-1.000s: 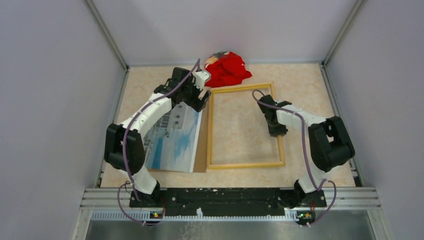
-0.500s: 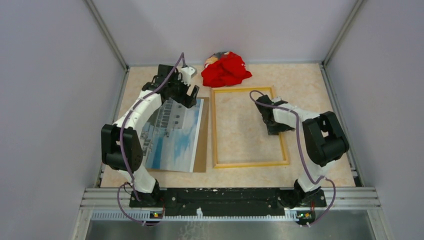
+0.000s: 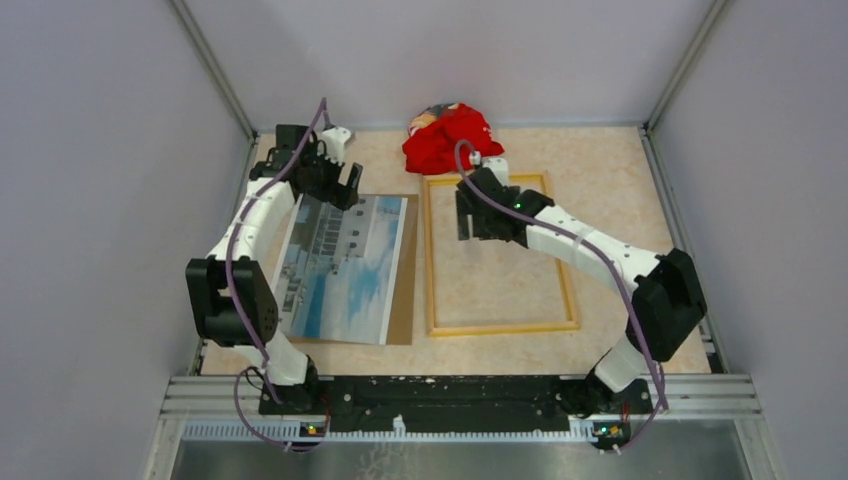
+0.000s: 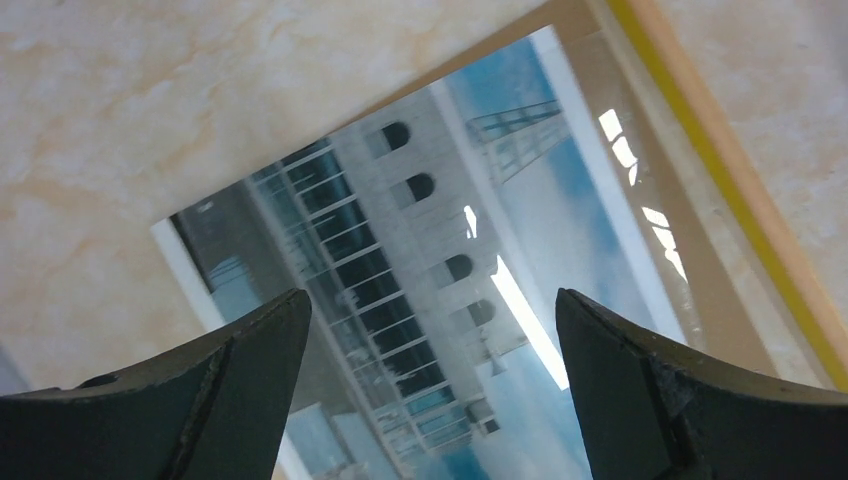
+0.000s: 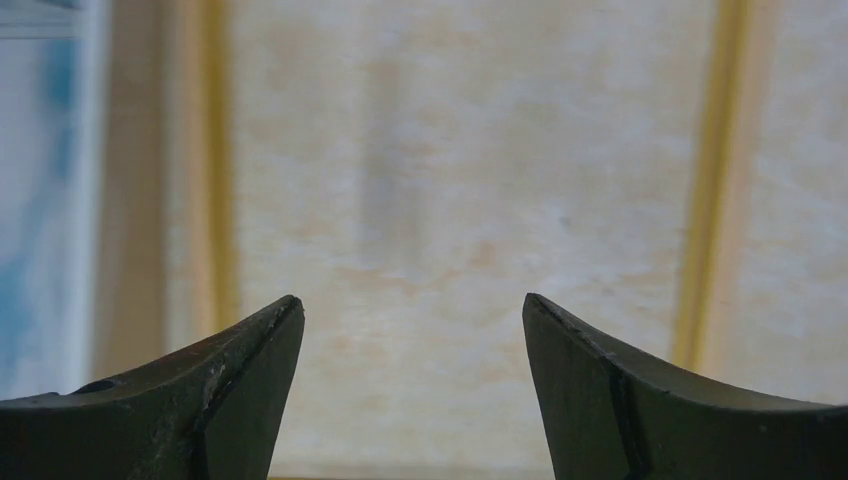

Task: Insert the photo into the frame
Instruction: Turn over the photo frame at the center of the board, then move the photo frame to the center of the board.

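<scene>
The photo (image 3: 345, 265), a white building under blue sky, lies face up on a brown backing panel (image 3: 402, 300) at the left. To its right the frame (image 3: 431, 260) lies flat on the table, pale wood and yellow. My left gripper (image 3: 335, 185) hovers open over the photo's far edge; in the left wrist view the photo (image 4: 430, 230) fills the space under the open gripper (image 4: 430, 295), with the frame's yellow edge (image 4: 720, 170) at the right. My right gripper (image 3: 475, 215) hangs open above the frame's far left part, between both frame rails (image 5: 215, 180).
A crumpled red cloth (image 3: 452, 138) lies at the back, just beyond the frame's far rail. Grey walls close in the table on the left, right and back. The backing panel (image 5: 130, 180) shows as a brown strip between photo and frame.
My right gripper opened, let go of the frame's right rail and swung up and left over the frame. The frame straightened. My left arm drew back leftward along the photo's far edge.
</scene>
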### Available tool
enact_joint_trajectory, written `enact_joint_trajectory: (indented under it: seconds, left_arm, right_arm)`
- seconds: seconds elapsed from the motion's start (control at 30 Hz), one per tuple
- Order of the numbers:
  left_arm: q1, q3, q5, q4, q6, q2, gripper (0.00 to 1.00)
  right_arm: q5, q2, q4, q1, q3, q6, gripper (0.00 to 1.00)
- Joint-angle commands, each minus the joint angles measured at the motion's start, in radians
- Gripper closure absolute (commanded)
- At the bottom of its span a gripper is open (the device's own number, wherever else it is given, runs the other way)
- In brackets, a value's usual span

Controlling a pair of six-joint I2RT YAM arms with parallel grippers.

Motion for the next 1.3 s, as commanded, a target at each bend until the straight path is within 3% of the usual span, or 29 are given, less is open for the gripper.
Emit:
enact_joint_trajectory:
  seconds: [0.0, 0.2, 0.53, 0.9, 1.27]
  left_arm:
    - [0.100, 0.036, -0.062, -0.057, 0.064, -0.024, 0.02]
    - [0.258, -0.013, -0.092, -0.047, 0.107, -0.037, 0.02]
    - [0.359, -0.137, -0.135, -0.006, 0.179, -0.070, 0.02]
    - [0.413, -0.178, -0.141, -0.010, 0.219, -0.079, 0.02]
    - [0.415, -0.218, -0.115, -0.025, 0.272, -0.113, 0.02]
  right_arm:
    - [-0.237, 0.073, 0.178, 0.111, 0.101, 0.129, 0.20]
    - [-0.170, 0.345, 0.089, 0.192, 0.346, 0.106, 0.21]
    - [-0.096, 0.520, 0.128, 0.193, 0.351, 0.101, 0.28]
    - [-0.011, 0.453, 0.242, 0.177, 0.169, 0.256, 0.64]
    - [0.065, 0.381, 0.237, 0.158, 0.064, 0.314, 0.67]
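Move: For the right gripper, the left rail of the photo frame is about 16 cm to its left, practically level with it in reach and some 12 cm below. The frame's right rail is about 16 cm to its right, the photo's middle roughly 37 cm to its left and 4 cm back, and the red cloth 28 cm ahead, 11 cm left. From the left gripper, that left rail is some 18 cm right and 9 cm back, 15 cm down. Swing the right gripper about 17 cm left across the frame, then sink some 12 cm with the fingers straddling its left rail. Pinch the rail near mid-length and drag it 3 to 4 cm right, keeping hold. Meanwhile draw the open left gripper about 19 cm left, clear of the photo's left edge, slightly back and down, turning it roughly 20 degrees counter-clockwise. ##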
